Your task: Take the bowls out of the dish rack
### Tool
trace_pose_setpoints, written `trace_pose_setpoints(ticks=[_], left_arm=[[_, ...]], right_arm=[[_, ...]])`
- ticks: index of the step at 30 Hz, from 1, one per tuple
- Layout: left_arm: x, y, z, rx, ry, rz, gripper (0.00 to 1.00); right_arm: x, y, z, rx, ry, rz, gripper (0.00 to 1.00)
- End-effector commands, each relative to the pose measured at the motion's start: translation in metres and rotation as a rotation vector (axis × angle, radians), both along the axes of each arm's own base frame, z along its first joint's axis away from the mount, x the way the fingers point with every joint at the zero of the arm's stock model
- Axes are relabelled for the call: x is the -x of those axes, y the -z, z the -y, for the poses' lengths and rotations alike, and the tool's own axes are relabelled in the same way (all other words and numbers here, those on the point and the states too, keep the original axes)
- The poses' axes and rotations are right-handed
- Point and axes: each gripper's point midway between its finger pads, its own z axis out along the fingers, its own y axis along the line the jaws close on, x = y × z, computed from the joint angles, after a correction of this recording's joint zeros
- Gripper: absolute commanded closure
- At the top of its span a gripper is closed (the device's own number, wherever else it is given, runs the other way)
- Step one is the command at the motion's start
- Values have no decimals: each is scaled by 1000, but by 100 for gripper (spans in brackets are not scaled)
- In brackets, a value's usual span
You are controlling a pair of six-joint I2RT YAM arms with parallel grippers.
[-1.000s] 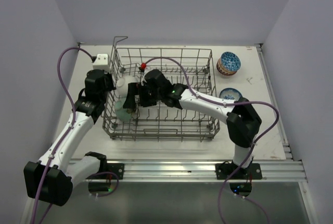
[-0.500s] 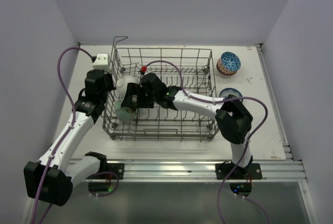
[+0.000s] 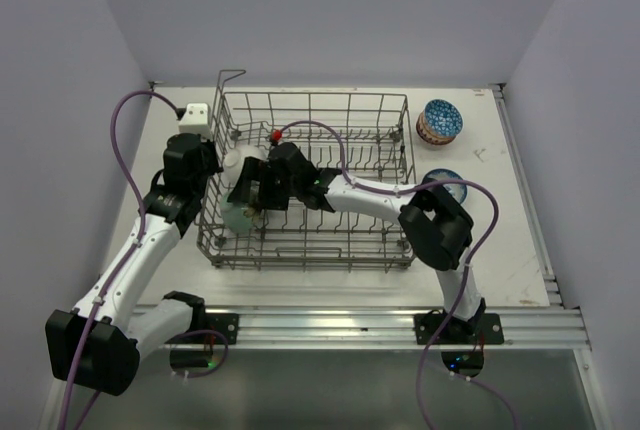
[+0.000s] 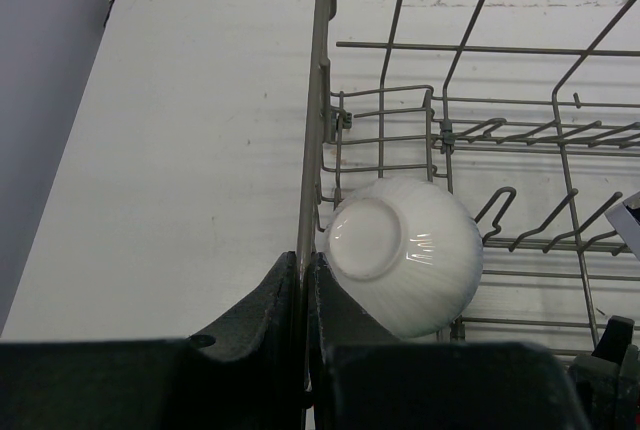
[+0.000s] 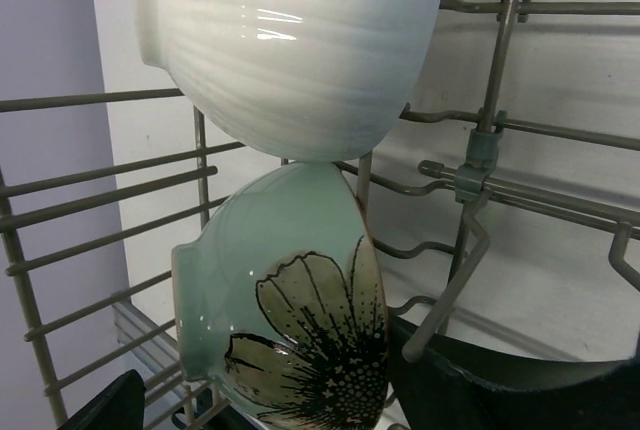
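Observation:
The grey wire dish rack point(image 3: 312, 96) stands mid-table. At its left end a white bowl point(image 3: 233, 164) leans on edge above a pale green bowl point(image 3: 238, 216). My left gripper point(image 3: 207, 172) is shut on the rack's left rim wire point(image 4: 322, 70), with the white bowl point(image 4: 402, 268) just to its right inside the rack. My right gripper point(image 3: 249, 195) reaches into the rack from the right and is open. The green flowered bowl point(image 5: 290, 310) stands on edge between its fingers point(image 5: 500, 390), under the white bowl point(image 5: 290, 40).
Right of the rack, a stack of blue patterned bowls point(image 3: 440, 121) sits on the table. Another blue bowl point(image 3: 443, 180) lies nearer, partly hidden by my right arm. A white box point(image 3: 193, 114) with a purple cable is part of my left wrist. Upright tines point(image 5: 497, 70) crowd round the bowls.
My right arm has pushed further left inside the rack, bringing its open fingers down around the green bowl. The left arm and both racked bowls have stayed put.

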Motion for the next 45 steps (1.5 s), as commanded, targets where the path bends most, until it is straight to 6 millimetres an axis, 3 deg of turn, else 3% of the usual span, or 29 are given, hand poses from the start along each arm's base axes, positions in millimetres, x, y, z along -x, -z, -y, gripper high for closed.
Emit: trace_pose_setpoints(ticks=[1, 11, 17, 22, 30, 38, 41, 45], left_arm=[[2, 0, 8, 3, 30, 5, 100], [2, -1, 7, 2, 26, 5, 100], [2, -1, 7, -1, 25, 4, 100], [2, 0, 5, -6, 12, 3, 100], [2, -1, 2, -9, -3, 5, 100], [3, 1, 0, -16, -9, 1, 100], [3, 0, 0, -16, -12, 4, 100], [3, 0, -1, -19, -16, 4, 100]], right_arm=[[2, -27, -18, -114, -29, 16, 6], [14, -40, -17, -147, -92, 22, 45], [17, -44, -15, -153, -104, 27, 58], [25, -58, -17, -245, -127, 18, 60], [38, -86, -28, -453, -194, 3, 80], [42, -102, -21, -482, -203, 49, 99], [44, -115, -20, -558, -218, 46, 100], [44, -150, -13, -641, -230, 103, 100]])
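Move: The green flower bowl sits on its side in the rack, between the right hand's open fingers, its middle about 2 cm back, 2 cm left and 3 cm below the hand. The white bowl stands some 8 cm ahead of the right hand, 1 cm left and 2 cm lower; the rack's left side is about 6 cm left and level fore and aft. From the left hand, the green bowl lies roughly 11 cm back, 5 cm right and 12 cm lower. The green flower bowl's near rim gets pinched by the right hand, whose wide-open fingers close almost shut around it as the hand rises and draws back, some 4 cm each way, easing about 2 cm left. The wrist rolls over 20 degrees, left side up, tilting the fingers less steeply down. The left hand stays put, keeping its grip on the rack's left rim. ##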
